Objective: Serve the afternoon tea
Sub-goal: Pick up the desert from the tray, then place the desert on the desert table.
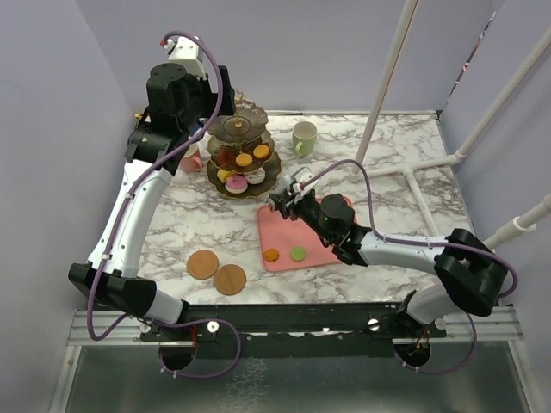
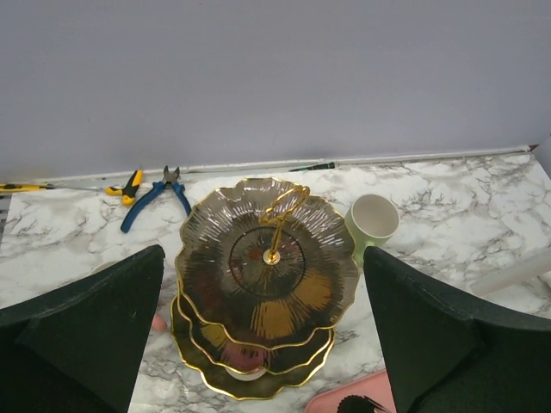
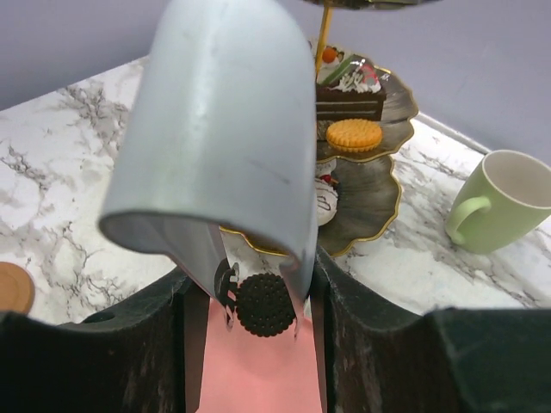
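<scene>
The dark three-tier stand (image 1: 238, 155) with its gold ring stands at the back centre, with pastries and cookies (image 1: 244, 159) on its lower tiers. My left gripper (image 2: 263, 258) hangs open above it, holding nothing. My right gripper (image 3: 251, 271) is shut on grey tongs (image 3: 224, 129), whose tips hold a dark round cookie (image 3: 264, 305) above the pink tray (image 1: 293, 241). An orange cookie (image 1: 271, 255) and a green one (image 1: 298, 254) lie on the tray. The pale-green mug (image 1: 304, 138) stands right of the stand, and the pink mug (image 1: 191, 159) is partly hidden to its left. Two brown coasters (image 1: 202, 263) (image 1: 230, 279) lie near the front.
Blue-handled pliers (image 2: 155, 194) and a yellow-handled tool (image 2: 129, 185) lie by the back wall. White pipes (image 1: 430, 163) cross the right side of the marble table. Purple walls enclose the back and both sides.
</scene>
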Controlling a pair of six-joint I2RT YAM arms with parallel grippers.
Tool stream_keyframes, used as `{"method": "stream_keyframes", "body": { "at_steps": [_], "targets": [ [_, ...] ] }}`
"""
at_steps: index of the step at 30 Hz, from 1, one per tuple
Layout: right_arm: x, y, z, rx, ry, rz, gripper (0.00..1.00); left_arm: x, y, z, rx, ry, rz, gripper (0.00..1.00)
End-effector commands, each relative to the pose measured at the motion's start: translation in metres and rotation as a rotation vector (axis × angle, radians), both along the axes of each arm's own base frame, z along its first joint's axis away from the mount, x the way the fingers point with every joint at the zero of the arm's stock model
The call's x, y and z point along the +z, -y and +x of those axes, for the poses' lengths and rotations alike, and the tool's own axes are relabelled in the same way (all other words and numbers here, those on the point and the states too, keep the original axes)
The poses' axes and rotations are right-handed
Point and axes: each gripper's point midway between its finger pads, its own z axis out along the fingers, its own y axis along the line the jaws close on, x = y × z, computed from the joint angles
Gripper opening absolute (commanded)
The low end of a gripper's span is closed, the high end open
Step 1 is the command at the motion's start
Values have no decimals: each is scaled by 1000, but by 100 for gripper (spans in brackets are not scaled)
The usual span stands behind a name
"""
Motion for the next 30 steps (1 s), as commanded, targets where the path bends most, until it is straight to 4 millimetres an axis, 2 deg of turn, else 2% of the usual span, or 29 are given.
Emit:
{"method": "stream_keyframes", "body": {
  "at_steps": [1, 5, 12, 17, 22, 30],
  "targets": [
    [39, -5, -4, 42, 62, 25, 4, 13, -5, -2, -16, 26, 7, 99],
    [77, -16, 1, 57, 109, 59, 4, 10, -6, -1, -23, 19, 7, 99],
    [164, -37, 14, 77, 229, 118, 4, 7, -15, 3, -7, 14, 13, 99],
    [206, -52, 34, 87, 295, 117, 4, 14, -33, 4, -6, 14, -60, 99],
    [221, -60, 70, 66, 309, 90, 4, 15, -50, 2, 7, 19, -52, 99],
    [214, -45, 125, -5, 286, 79, 4, 14, -58, -4, 17, 28, -20, 99]
  ]
}}
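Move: The right hand already holds the tongs closed on the dark dessert, a round cookie, clear of the tray. The stand's top tier lies about 20 cm ahead of this hand, 12 cm to its left and some 6 cm above it. The green mug is roughly 26 cm ahead and 5 cm right, down on the table; the pink tray's middle is 3 cm ahead, 7 cm right, 17 cm below. From the left hand, the top tier lies 3 cm ahead, 3 cm right, 15 cm below. Right hand lifts the tong-held dessert about 20 cm, then forward towards the top tier; left hand shifts left. ##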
